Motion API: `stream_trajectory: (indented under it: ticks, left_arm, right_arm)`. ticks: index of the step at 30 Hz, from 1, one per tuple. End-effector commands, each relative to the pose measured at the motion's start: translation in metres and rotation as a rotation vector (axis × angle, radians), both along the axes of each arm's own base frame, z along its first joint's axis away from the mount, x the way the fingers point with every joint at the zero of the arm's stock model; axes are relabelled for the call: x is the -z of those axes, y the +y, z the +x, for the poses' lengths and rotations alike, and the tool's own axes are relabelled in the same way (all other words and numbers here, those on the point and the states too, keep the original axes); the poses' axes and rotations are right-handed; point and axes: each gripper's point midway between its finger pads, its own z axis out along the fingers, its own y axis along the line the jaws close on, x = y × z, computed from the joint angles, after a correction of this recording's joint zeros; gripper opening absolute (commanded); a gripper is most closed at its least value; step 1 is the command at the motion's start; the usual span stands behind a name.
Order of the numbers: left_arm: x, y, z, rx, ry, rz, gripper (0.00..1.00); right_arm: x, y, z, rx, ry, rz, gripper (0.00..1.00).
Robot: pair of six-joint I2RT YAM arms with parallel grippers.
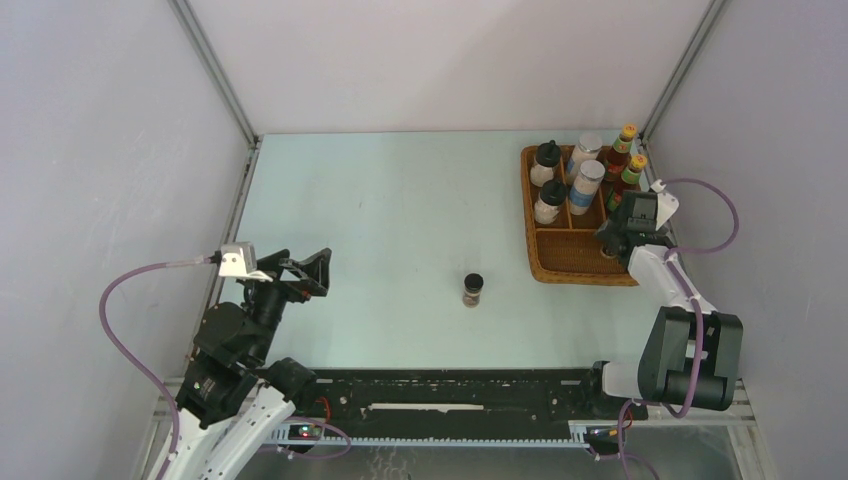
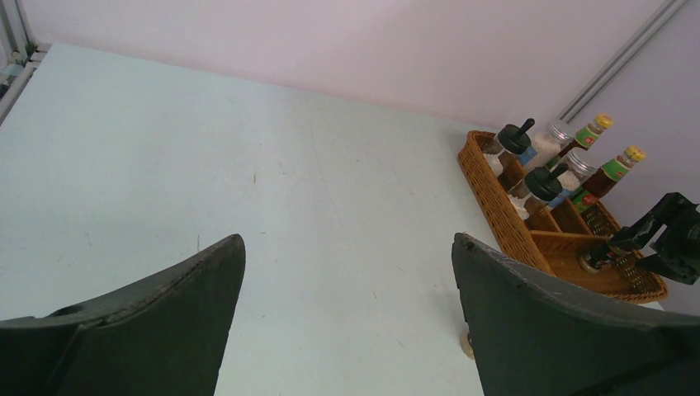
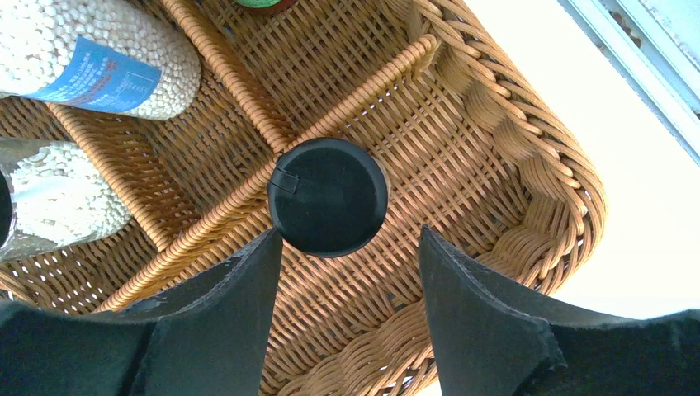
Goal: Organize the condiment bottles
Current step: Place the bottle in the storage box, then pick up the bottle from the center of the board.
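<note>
One tiny dark jar stands alone on the table near the middle. A second tiny dark jar, seen from above by its black cap, stands in the near right compartment of the wicker tray. My right gripper hangs open just above it, its fingers apart and clear of the cap. The far compartments hold two black-lidded white jars, two silver-lidded blue-label jars and two red sauce bottles. My left gripper is wide open and holds nothing, over the table's left side.
The wicker tray sits at the right against the enclosure wall. White walls with metal posts close in the table on three sides. Purple cables loop from both wrists.
</note>
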Motion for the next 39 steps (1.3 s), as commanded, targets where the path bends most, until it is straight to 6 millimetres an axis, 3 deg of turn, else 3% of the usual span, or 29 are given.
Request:
stream_trajectory:
  ticks: [1, 6, 16, 22, 26, 34, 39]
  left_arm:
    - [0.003, -0.001, 0.003, -0.004, 0.007, 0.006, 1.0]
    - [0.003, -0.001, 0.003, -0.004, 0.007, 0.004, 1.0]
    - [0.002, -0.002, 0.003, -0.001, 0.004, 0.003, 1.0]
    - [0.002, -0.01, 0.003, 0.04, 0.014, 0.001, 1.0]
    - [0.007, -0.034, 0.006, 0.146, 0.046, 0.007, 1.0]
    - [0.004, -0.104, 0.013, 0.435, 0.09, -0.042, 1.0]
    - [0.017, -0.15, 0.018, 0.513, 0.121, 0.086, 1.0]
  right_arm:
    - [-0.011, 0.002, 0.006, 0.009, -0.037, 0.002, 0.7]
    - [-0.026, 0.003, 0.005, 0.005, -0.072, -0.016, 0.7]
    - [-0.101, 0.013, -0.002, -0.026, -0.195, -0.106, 0.7]
    - [-0.124, 0.029, -0.013, -0.073, -0.242, -0.108, 0.7]
    - [-0.136, 0.042, -0.023, -0.109, -0.276, -0.108, 0.7]
    - [-0.156, 0.052, -0.034, -0.136, -0.356, -0.066, 0.71]
    - [-0.159, 0.055, -0.034, -0.143, -0.382, -0.047, 0.71]
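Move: The small spice bottle just set down in the storage box stands about 2 cm ahead of the right hand, its middle 3 cm lower. The nearer sauce bottle is about 12 cm ahead and 3 cm right, the nearer blue-label jar 12 cm ahead and 5 cm left. The last spice bottle lies some 26 cm right of the left hand, 3 cm ahead and 25 cm below; the box's middle is 26 cm ahead and 56 cm right. Lift the right gripper off the already released spice bottle, about 15 cm up and somewhat left, tipping the fingers up some 20 degrees and leaving them open. Late in that lift, start the wide-open left gripper rightward towards the last spice bottle, about 11 cm and sinking slightly, while it swings clockwise and noses down a little. ##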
